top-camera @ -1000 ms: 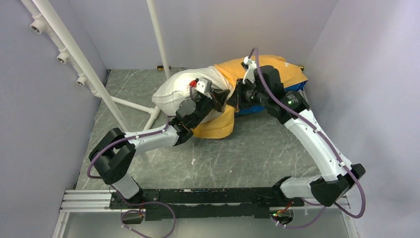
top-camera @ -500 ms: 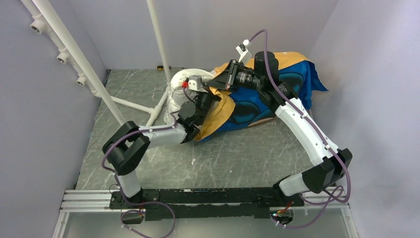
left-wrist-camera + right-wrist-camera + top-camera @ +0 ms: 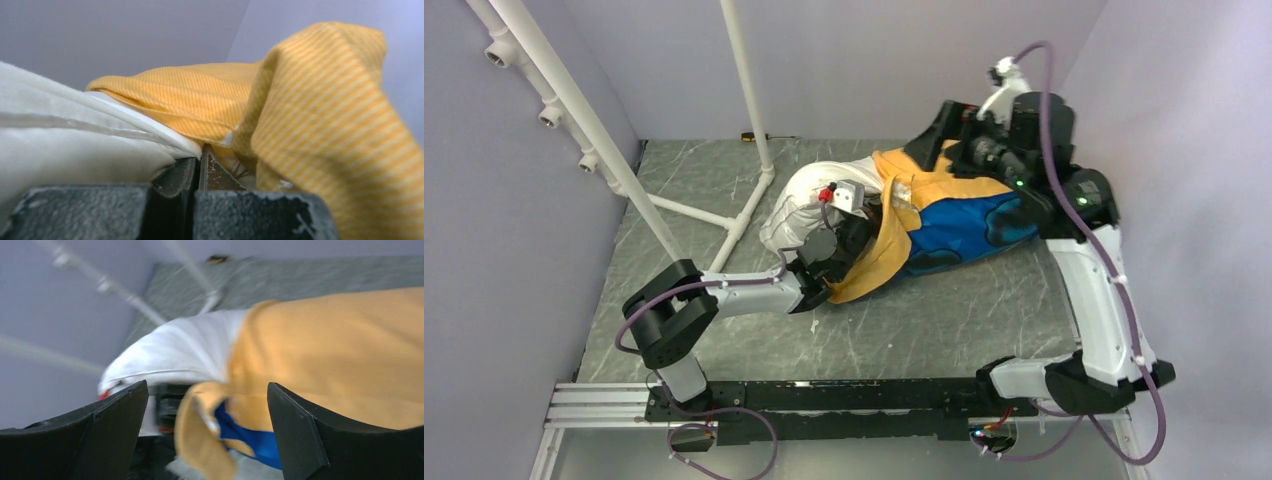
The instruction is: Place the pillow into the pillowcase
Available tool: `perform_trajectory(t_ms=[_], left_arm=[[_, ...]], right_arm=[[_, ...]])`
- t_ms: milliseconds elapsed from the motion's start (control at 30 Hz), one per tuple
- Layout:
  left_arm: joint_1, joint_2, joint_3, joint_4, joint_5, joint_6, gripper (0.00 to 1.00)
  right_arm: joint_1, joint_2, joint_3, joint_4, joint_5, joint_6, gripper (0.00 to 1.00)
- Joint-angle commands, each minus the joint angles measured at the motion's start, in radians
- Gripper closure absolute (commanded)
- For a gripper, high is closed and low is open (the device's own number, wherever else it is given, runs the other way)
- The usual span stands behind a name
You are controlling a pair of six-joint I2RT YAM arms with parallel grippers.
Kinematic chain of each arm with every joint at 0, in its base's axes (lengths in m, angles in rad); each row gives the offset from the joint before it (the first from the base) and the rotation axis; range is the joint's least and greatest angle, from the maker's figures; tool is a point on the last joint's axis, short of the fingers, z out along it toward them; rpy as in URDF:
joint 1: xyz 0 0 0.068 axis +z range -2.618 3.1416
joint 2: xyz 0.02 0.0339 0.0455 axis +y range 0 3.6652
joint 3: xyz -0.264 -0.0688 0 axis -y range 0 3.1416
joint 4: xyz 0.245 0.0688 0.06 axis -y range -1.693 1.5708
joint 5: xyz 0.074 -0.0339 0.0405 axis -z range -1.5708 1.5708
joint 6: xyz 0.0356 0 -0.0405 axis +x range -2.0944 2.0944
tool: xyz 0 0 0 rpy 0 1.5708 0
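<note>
The white pillow (image 3: 796, 203) lies at the back of the table, its right part inside the pillowcase (image 3: 964, 215), which shows yellow on top and blue on its front. A yellow flap of the case's mouth hangs over my left gripper (image 3: 864, 225). In the left wrist view that gripper (image 3: 201, 155) is shut, its tips pressed into the fold between pillow (image 3: 60, 145) and pillowcase (image 3: 320, 125); cloth is pinched between the jaws. My right gripper (image 3: 929, 140) hovers above the case's back edge, open and empty (image 3: 207, 385), looking down on the pillow (image 3: 180, 350) and pillowcase (image 3: 340, 350).
A white pipe frame (image 3: 744, 100) stands at the back left, one leg close to the pillow. Purple-grey walls close in on three sides, the right one just behind my right arm. A black rail (image 3: 824, 395) runs along the near edge.
My right gripper has opened, let go of the pillowcase's upper edge and swung up and to the right. The case has sagged back a little off the pillow. My left gripper stayed shut at the mouth.
</note>
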Motion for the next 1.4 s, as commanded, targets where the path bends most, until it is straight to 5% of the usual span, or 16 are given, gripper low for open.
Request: perform_trajectory(t_ms=[0, 167, 233, 533, 733, 1033, 1200, 1267, 1367], left_arm=[[-0.002, -0.040, -0.022, -0.108, 0.020, 0.071, 1.00], [-0.002, -0.047, -0.025, -0.116, 0.025, 0.085, 1.00], [-0.002, -0.048, -0.031, -0.112, 0.031, 0.085, 1.00], [-0.002, -0.057, -0.061, -0.092, 0.056, 0.058, 1.00], [-0.002, -0.083, -0.083, -0.104, 0.048, 0.071, 1.00], [-0.002, -0.079, -0.087, -0.101, 0.055, 0.075, 1.00], [-0.002, -0.083, -0.089, -0.098, 0.062, 0.073, 1.00], [-0.002, -0.089, -0.094, -0.098, 0.061, 0.072, 1.00], [-0.002, -0.097, -0.098, -0.106, 0.061, 0.080, 1.00]], right_arm=[[-0.125, -0.053, 0.056, -0.225, 0.340, -0.113, 0.08], [-0.388, -0.134, -0.071, -0.257, 0.468, -0.152, 0.11], [-0.529, -0.170, -0.142, -0.221, 0.415, -0.168, 0.12], [-0.782, -0.146, -0.318, -0.005, 0.085, -0.053, 0.28], [-0.819, -0.129, -0.348, 0.104, -0.077, 0.020, 0.53], [-0.821, -0.128, -0.362, 0.158, -0.152, 0.057, 0.42], [-0.830, -0.091, -0.407, 0.191, -0.143, 0.077, 0.49], [-0.834, -0.081, -0.420, 0.195, -0.131, 0.080, 0.61], [-0.838, -0.084, -0.434, 0.209, -0.129, 0.083, 1.00]])
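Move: The far-right end of the pillowcase, where I will pinch, lies about 26 cm to the right of my open right hand, 5 cm ahead and 12 cm below. The yellow mouth flap is some 7 cm to this hand's left, level fore and aft and 15 cm below; the pillow's bare end is about 20 cm left, 8 cm ahead and 25 cm below. From my left hand, that far-right end is roughly 36 cm right, 4 cm ahead and 2 cm above. I sweep my open right hand about 28 cm to the right over the pillowcase and down some 11 cm, turning it clockwise about 50 degrees. After a small rise I ease forward about 5 cm and dip again, closing the fingers to pinch the yellow cloth near its right end. My left hand keeps its pinch on the white fabric at the mouth, nearly still. ##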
